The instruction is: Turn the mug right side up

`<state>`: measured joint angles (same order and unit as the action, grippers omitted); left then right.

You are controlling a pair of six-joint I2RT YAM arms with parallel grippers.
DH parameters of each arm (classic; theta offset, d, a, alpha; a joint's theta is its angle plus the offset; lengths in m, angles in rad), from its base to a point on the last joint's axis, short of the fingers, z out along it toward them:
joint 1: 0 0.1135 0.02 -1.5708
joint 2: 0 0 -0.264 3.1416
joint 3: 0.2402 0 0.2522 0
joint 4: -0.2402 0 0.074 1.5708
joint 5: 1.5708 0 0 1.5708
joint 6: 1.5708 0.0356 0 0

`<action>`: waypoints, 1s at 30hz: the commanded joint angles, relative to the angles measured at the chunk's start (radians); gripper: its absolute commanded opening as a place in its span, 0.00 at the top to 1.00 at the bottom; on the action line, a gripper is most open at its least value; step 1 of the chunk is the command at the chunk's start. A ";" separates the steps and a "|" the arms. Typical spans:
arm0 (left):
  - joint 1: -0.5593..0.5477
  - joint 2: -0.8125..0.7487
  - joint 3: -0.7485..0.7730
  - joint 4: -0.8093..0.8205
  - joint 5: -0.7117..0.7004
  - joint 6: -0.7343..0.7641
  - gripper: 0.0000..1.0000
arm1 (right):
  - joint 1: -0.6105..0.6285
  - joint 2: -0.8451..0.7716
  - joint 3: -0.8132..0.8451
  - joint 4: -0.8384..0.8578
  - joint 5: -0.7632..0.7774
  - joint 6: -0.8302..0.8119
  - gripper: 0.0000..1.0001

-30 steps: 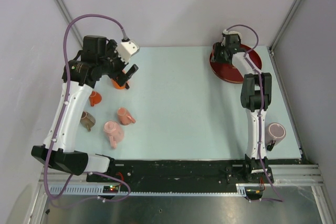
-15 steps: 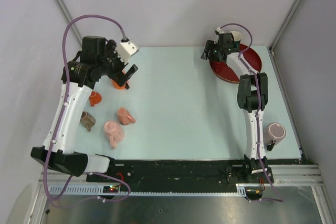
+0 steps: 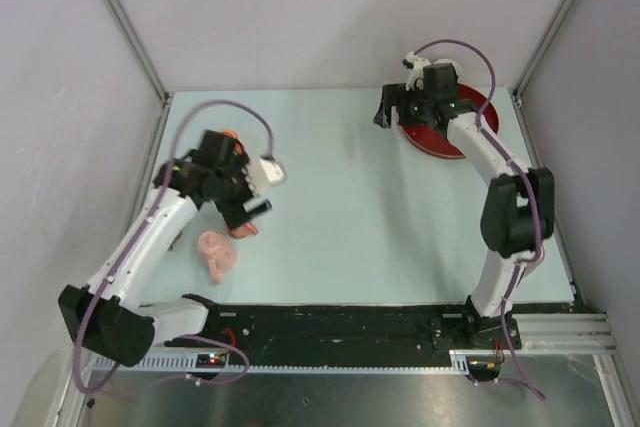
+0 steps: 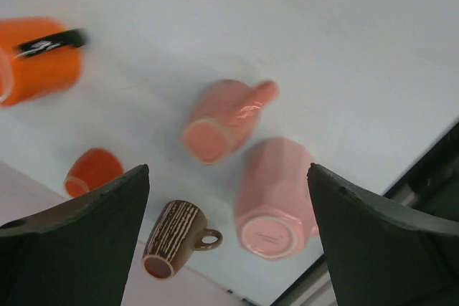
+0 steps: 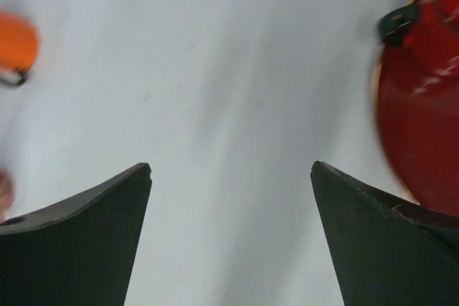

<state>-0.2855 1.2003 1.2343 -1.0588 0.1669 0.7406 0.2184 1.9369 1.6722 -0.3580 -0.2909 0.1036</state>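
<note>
Several mugs lie at the left of the table. A large pink mug (image 4: 276,198) (image 3: 215,250) stands with its base up. Beside it a small pink mug (image 4: 222,120) (image 3: 244,230) is upside down, base toward my left wrist camera. A brown striped mug (image 4: 176,238) stands upside down. My left gripper (image 4: 229,170) (image 3: 253,211) hangs open above the pink mugs, holding nothing. My right gripper (image 5: 231,166) (image 3: 384,107) is open over bare table, just left of the red plate (image 3: 445,132).
An orange mug (image 4: 39,59) (image 3: 228,135) sits at the back left and a small orange cup (image 4: 93,171) near the left wall. The red plate (image 5: 423,127) lies at the back right. The black rail (image 3: 380,322) runs along the near edge.
My left arm has swung from the orange mug at the back toward the near side, over the pink mugs. My right gripper has opened wide and moved left off the red plate.
</note>
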 commanded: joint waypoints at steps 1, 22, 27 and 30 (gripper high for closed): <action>-0.208 0.000 -0.136 -0.048 -0.143 0.211 0.08 | 0.038 -0.186 -0.192 0.047 -0.075 -0.019 0.01; -0.251 0.395 -0.240 0.250 -0.352 0.361 0.33 | 0.117 -0.556 -0.569 0.069 -0.076 0.022 0.00; -0.250 0.377 -0.294 0.315 -0.363 0.422 0.41 | 0.117 -0.587 -0.594 0.090 -0.107 0.032 0.01; -0.249 0.362 -0.310 0.334 -0.358 0.442 0.55 | 0.117 -0.598 -0.600 0.092 -0.122 0.033 0.01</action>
<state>-0.5320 1.6016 0.9394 -0.7887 -0.1749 1.1133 0.3367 1.3773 1.0843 -0.3073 -0.3794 0.1307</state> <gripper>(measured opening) 0.534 0.993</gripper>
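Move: The small pink mug stands upside down about 16 cm below my left hand, some 2 cm ahead and 4 cm to its left, its handle pointing right and a little back. The bigger pink mug is roughly 9 cm back and 5 cm left of it. Of the two orange mugs, the large one is about 20 cm beyond it and 3 cm left, the small one 9 cm ahead and 14 cm left. From my right hand the small pink mug lies some 24 cm back and 36 cm left, 14 cm below. I sink my left hand about 16 cm to the small pink mug's handle side, swinging back nearly 5 cm and then forward again as I drop. The wrist turns clockwise and brings the fingers almost straight down; low beside the mug, they close by nearly half around its handle. My open, empty right hand draws back about 17 cm, away from the red plate. ##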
